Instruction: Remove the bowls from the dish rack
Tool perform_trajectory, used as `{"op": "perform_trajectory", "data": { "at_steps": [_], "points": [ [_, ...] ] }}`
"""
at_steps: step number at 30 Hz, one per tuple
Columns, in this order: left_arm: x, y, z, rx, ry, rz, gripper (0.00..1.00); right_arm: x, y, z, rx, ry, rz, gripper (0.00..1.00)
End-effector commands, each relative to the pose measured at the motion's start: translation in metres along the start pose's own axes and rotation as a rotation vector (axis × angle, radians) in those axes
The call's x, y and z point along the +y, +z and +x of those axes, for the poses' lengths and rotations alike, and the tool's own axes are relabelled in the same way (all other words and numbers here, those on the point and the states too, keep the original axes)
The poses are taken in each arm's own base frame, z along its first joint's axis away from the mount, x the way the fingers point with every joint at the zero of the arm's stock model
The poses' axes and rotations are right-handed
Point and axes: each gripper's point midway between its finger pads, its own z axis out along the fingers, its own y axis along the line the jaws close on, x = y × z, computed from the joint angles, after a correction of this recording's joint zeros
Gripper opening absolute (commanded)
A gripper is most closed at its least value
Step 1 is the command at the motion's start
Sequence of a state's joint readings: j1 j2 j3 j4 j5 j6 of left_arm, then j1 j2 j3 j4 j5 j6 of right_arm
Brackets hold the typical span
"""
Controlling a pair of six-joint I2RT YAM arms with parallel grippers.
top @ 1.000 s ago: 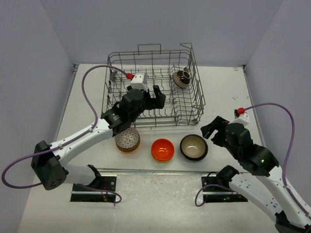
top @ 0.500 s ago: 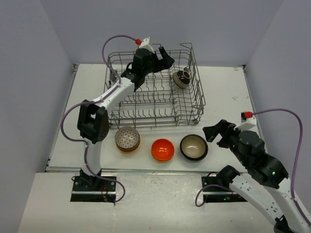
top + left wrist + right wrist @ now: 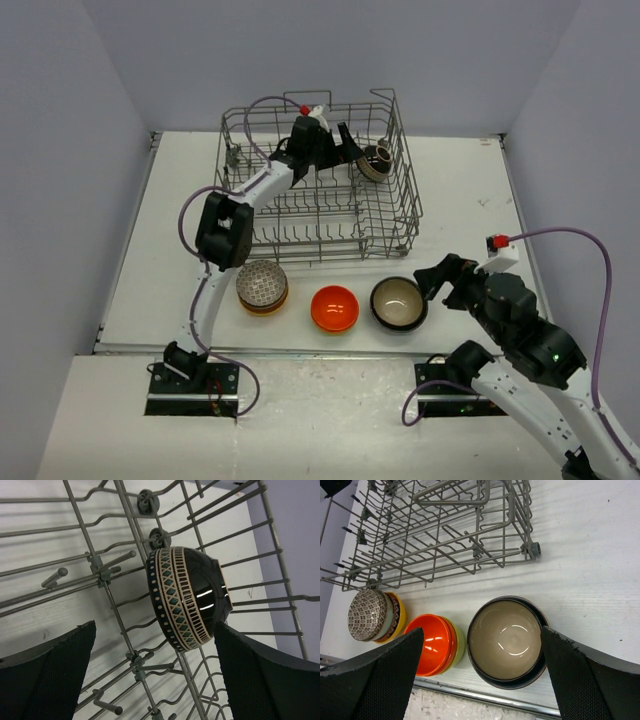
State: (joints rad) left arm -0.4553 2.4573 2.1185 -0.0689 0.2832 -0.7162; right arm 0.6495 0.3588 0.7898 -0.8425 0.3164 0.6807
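One black bowl with cream and teal bands [image 3: 187, 597] stands on edge between tines at the back right of the grey wire dish rack [image 3: 400, 215]; from above the bowl [image 3: 377, 161] leans by the right wall. My left gripper [image 3: 351, 152] reaches into the rack just left of it, open, and in the left wrist view the gripper [image 3: 155, 680] has the bowl ahead, close to the right finger [image 3: 270, 675] and untouched. My right gripper [image 3: 480, 680] hangs open above the black-and-cream bowl [image 3: 505, 640] on the table, holding nothing.
In front of the rack stand three stacks: a patterned-top stack [image 3: 262, 287], an orange-topped stack [image 3: 335, 308] and the black-and-cream bowl [image 3: 399, 303]. A metal strip [image 3: 300, 352] marks the table's near edge. Upright tines [image 3: 112, 570] surround the racked bowl.
My left arm swung from the rack's front left, down and over, to the back right beside the black bowl. The right arm drew back slightly from the black-and-cream bowl.
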Motion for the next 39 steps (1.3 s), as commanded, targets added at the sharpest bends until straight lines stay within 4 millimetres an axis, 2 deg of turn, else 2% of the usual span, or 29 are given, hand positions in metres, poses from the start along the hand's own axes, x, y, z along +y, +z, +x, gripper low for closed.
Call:
{"op": "perform_trajectory", "data": {
  "at_steps": [1, 2, 4, 9, 18, 25, 39],
  "points": [
    [-0.024, 0.000, -0.011, -0.008, -0.016, 0.109, 1.00, 0.007, 0.000, -0.005, -0.012, -0.017, -0.031, 0.99],
    [-0.030, 0.002, -0.013, -0.019, -0.010, 0.147, 1.00, 0.007, 0.000, -0.005, -0.015, -0.015, -0.031, 0.99],
    [-0.026, 0.007, -0.006, -0.005, -0.021, 0.162, 1.00, 0.006, 0.000, -0.005, -0.015, -0.014, -0.031, 0.99],
    [-0.034, 0.013, 0.002, 0.010, -0.060, 0.252, 1.00, 0.005, 0.002, -0.002, -0.009, -0.020, -0.026, 0.99],
    [-0.050, 0.013, -0.003, -0.011, -0.070, 0.349, 1.00, 0.007, 0.006, 0.002, 0.010, -0.038, -0.031, 0.99],
    [-0.069, 0.002, -0.011, -0.050, -0.072, 0.437, 0.99, 0.008, 0.008, 0.004, 0.020, -0.045, -0.036, 0.99],
    [-0.079, 0.007, -0.007, -0.043, -0.130, 0.517, 0.98, 0.009, 0.012, 0.007, 0.034, -0.060, -0.037, 0.99]
  ]
}}
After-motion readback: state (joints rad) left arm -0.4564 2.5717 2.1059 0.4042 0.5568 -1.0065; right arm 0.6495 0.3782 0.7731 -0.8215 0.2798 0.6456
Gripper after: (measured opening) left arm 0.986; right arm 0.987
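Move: The black patterned bowl, tipped on its side in the dish rack with its mouth facing back-left, lies about 7 cm to the right of the left hand, level with it fore and aft and some 3 cm lower. The rack's right side stands about 13 cm to the right, level fore and aft; its back side is about 9 cm straight ahead. From the right hand that bowl is roughly 38 cm ahead, 11 cm left and 13 cm lower. At the black bowl, the left hand brings its open fingers across to the right by about 5 cm, closing in sideways on the rim. It first sinks a couple of centimetres, then lifts about 5 cm while still creeping right, and rolls some 20 degrees left side down, turning slightly clockwise. The fingers stay wide open. ##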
